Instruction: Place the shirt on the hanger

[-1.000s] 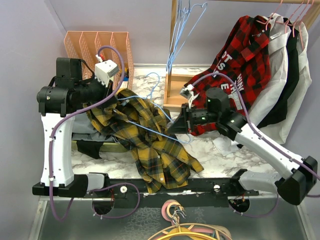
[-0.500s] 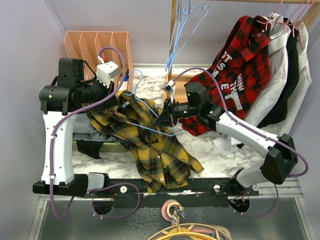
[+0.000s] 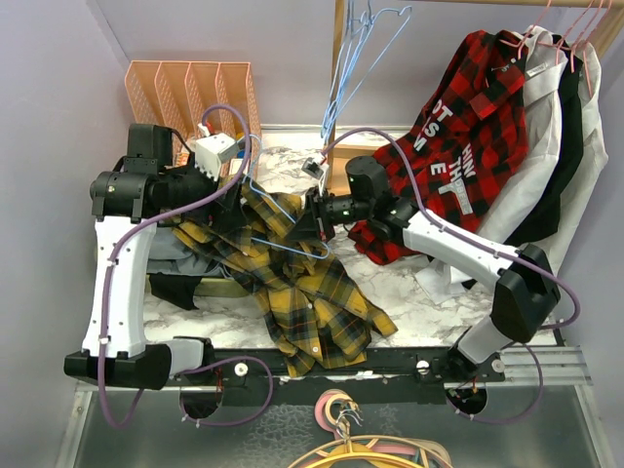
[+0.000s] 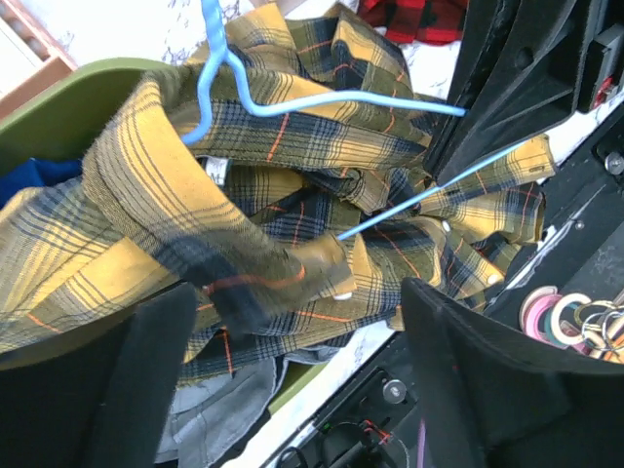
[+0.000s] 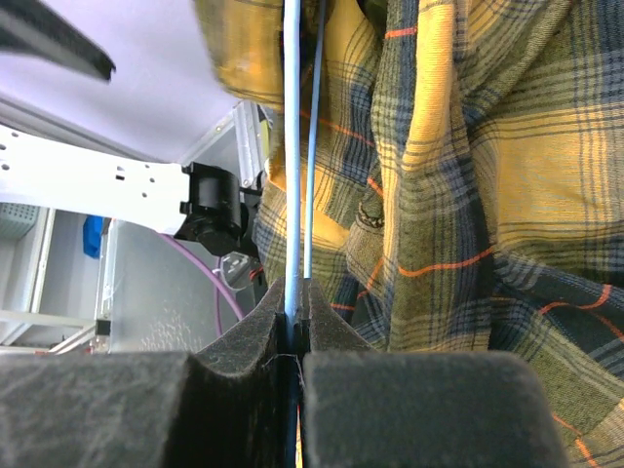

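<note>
The mustard-and-dark plaid shirt (image 3: 312, 312) lies crumpled from the table's left down to the front edge. The light-blue wire hanger (image 3: 290, 247) lies across its upper part, hook pointing back left. My right gripper (image 3: 310, 222) is shut on the hanger's wire; in the right wrist view the wire (image 5: 291, 146) runs up from between the pads (image 5: 234, 341), beside shirt cloth (image 5: 468, 195). My left gripper (image 3: 234, 200) hovers over the shirt's upper end. In the left wrist view its jaws (image 4: 297, 288) stand wide apart, above a raised shirt fold (image 4: 146, 195) and the hanger (image 4: 341, 102).
A pink file rack (image 3: 190, 88) stands back left. Several blue hangers (image 3: 356, 58) hang on a wooden stand (image 3: 336, 166). A red plaid shirt (image 3: 468, 117) and white and black garments (image 3: 561, 146) hang back right. Grey cloth (image 3: 171, 258) lies in a green bin (image 4: 58, 107).
My right arm has swung left with the hanger, pushing it further across the shirt toward my left gripper. My left arm has shifted slightly right and down.
</note>
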Action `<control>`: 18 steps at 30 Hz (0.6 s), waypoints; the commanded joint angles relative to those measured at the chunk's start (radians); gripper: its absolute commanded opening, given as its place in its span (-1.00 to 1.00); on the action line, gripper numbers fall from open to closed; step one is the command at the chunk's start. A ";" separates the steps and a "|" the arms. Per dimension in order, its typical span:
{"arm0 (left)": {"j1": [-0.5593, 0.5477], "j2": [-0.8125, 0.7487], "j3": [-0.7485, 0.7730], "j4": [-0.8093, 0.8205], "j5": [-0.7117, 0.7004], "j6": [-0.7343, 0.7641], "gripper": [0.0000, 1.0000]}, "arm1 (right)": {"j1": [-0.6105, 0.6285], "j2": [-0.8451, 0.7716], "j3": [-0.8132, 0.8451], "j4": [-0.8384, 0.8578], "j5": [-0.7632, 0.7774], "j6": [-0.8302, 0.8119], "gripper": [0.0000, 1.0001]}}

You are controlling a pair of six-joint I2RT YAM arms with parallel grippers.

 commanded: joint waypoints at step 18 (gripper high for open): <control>0.095 -0.130 -0.136 0.314 0.010 0.276 0.98 | 0.023 0.085 -0.082 0.233 0.041 0.011 -0.98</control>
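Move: The left hand, fingers already half open, has the shirt's collar edge about 3 cm below and 2 cm to its right, level with it fore and aft. The neck of the hanger is some 7 cm ahead, 5 cm to the right and 5 cm lower. From the right hand, shut on the hanger's right part, that collar edge lies roughly 13 cm to the left and 1 cm ahead, slightly higher; the hanger's neck is about 10 cm left and 7 cm ahead. The left hand spreads its half-open fingers fully as it dips a little over a centimetre, letting the collar edge go, then climbs away some 4 cm, drifting about 2 cm to the left and tipping its fingers up by about 20 degrees towards forward. Meanwhile the right hand keeps its pinch on the hanger and lowers it about 4 cm, easing a little to the left so that the end already under the collar flap presses on into the shirt. ##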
